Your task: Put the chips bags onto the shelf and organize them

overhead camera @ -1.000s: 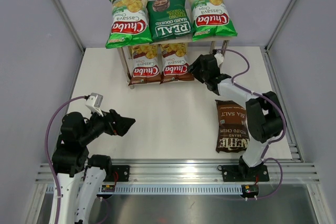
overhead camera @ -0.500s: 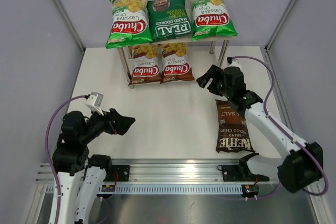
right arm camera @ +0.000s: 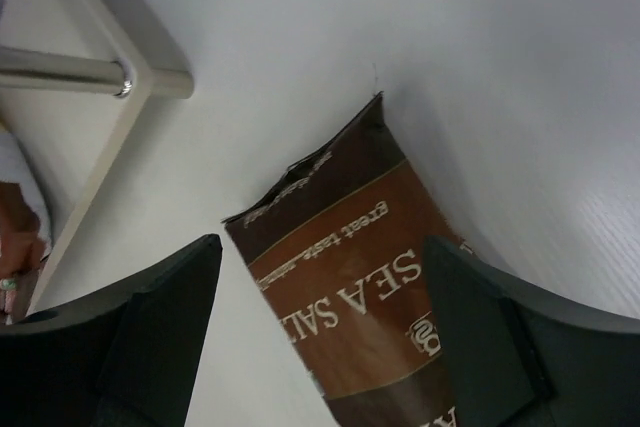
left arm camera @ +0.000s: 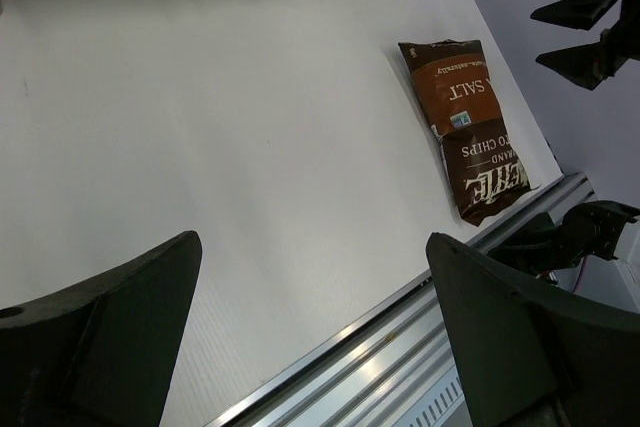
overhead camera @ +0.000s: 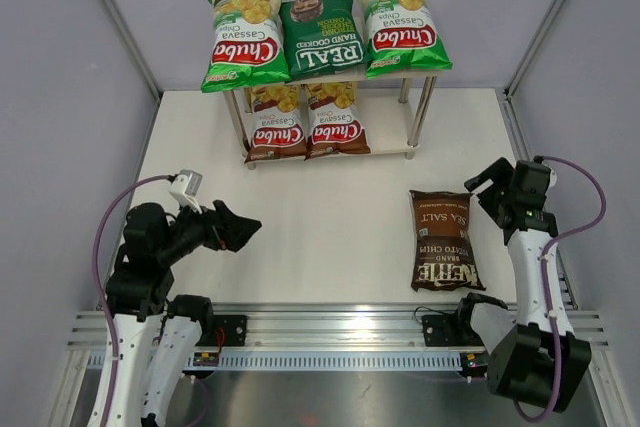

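Note:
The shelf (overhead camera: 423, 115) stands at the back. Its top board holds a light-green Chuba bag (overhead camera: 245, 39), the dark-green REAL bag (overhead camera: 320, 32) and a second light-green Chuba bag (overhead camera: 403, 27). Two brown Chuba bags (overhead camera: 277, 123) (overhead camera: 335, 119) stand on the lower board, with its right third bare. The dark-brown Kettle sea salt bag (overhead camera: 442, 239) lies flat on the table at the right, and also shows in the right wrist view (right arm camera: 350, 277) and the left wrist view (left arm camera: 468, 127). My right gripper (overhead camera: 483, 185) is open and empty, above and just right of the bag's far end. My left gripper (overhead camera: 245, 230) is open and empty at the near left.
A metal rail (overhead camera: 330, 325) runs along the table's near edge. Grey walls enclose the table on the left, right and back. The shelf's metal legs (right arm camera: 60, 72) and lower board edge (right arm camera: 90, 177) show close to the left in the right wrist view.
My right arm has pulled back from the shelf's right side and swung right, now over the Kettle bag's far end. The left arm has barely moved.

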`<control>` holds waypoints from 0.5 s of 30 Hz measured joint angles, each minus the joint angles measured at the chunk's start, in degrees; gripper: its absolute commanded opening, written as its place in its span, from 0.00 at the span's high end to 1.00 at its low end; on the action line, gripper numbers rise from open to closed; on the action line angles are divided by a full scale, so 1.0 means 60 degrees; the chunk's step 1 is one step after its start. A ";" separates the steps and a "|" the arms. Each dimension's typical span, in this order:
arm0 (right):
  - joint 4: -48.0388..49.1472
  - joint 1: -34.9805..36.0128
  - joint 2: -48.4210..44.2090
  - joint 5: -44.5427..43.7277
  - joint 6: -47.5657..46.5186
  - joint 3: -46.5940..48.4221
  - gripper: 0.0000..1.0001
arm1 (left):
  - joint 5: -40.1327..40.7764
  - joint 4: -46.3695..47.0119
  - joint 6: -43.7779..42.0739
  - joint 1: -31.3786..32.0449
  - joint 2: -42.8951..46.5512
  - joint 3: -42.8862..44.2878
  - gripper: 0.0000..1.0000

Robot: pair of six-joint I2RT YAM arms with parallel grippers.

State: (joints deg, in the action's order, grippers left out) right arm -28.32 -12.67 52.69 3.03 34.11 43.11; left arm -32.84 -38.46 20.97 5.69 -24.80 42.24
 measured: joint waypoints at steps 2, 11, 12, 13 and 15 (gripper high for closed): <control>0.0557 -0.0590 0.0554 0.0288 -0.0007 -0.0546 0.11 | -0.0033 0.0044 0.0007 0.0047 0.0055 -0.0109 0.01; 0.3654 -0.1625 0.2845 0.1759 -0.0022 -0.1789 0.10 | -0.0193 0.0219 0.0007 0.0685 0.0335 -0.0186 0.01; 0.3967 -0.1628 0.3180 0.2029 -0.0033 -0.1789 0.12 | -0.0208 0.0226 0.0007 0.0718 0.0361 -0.0186 0.01; 0.4193 -0.1639 0.3432 0.2266 -0.0040 -0.1792 0.12 | -0.0215 0.0229 0.0007 0.0747 0.0386 -0.0186 0.01; 0.4670 -0.1639 0.3748 0.2688 -0.0036 -0.1858 0.14 | -0.0229 0.0284 0.0007 0.0772 0.0437 -0.0189 0.01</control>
State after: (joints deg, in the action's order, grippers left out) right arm -0.30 -22.50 75.18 19.16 33.89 31.97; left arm -34.22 -36.75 21.02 10.33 -22.17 41.10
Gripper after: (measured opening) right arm 0.879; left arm 0.988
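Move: The brown sea salt bag lies flat below the open right hand, its middle about 7 cm back, 5 cm to the left and 13 cm down; its far end reaches a few centimetres ahead of that hand. The shelf's near right foot stands some 19 cm ahead and 14 cm left, and the nearer brown cassava bag on the lower shelf about 26 cm ahead and 33 cm left. From the left hand the sea salt bag is roughly 48 cm right, 6 cm ahead and 21 cm below. The right hand drops some 10 cm towards the far end of the sea salt bag, almost straight down at first, then slowing and edging about 4 cm forward as its left side rolls up by some 10 degrees, jaws kept wide open around the height of the bag's far right corner. Meanwhile the empty left hand, also wide open, draws about 2 cm back and to the right, turning slightly clockwise; neither hand plainly touches anything. ##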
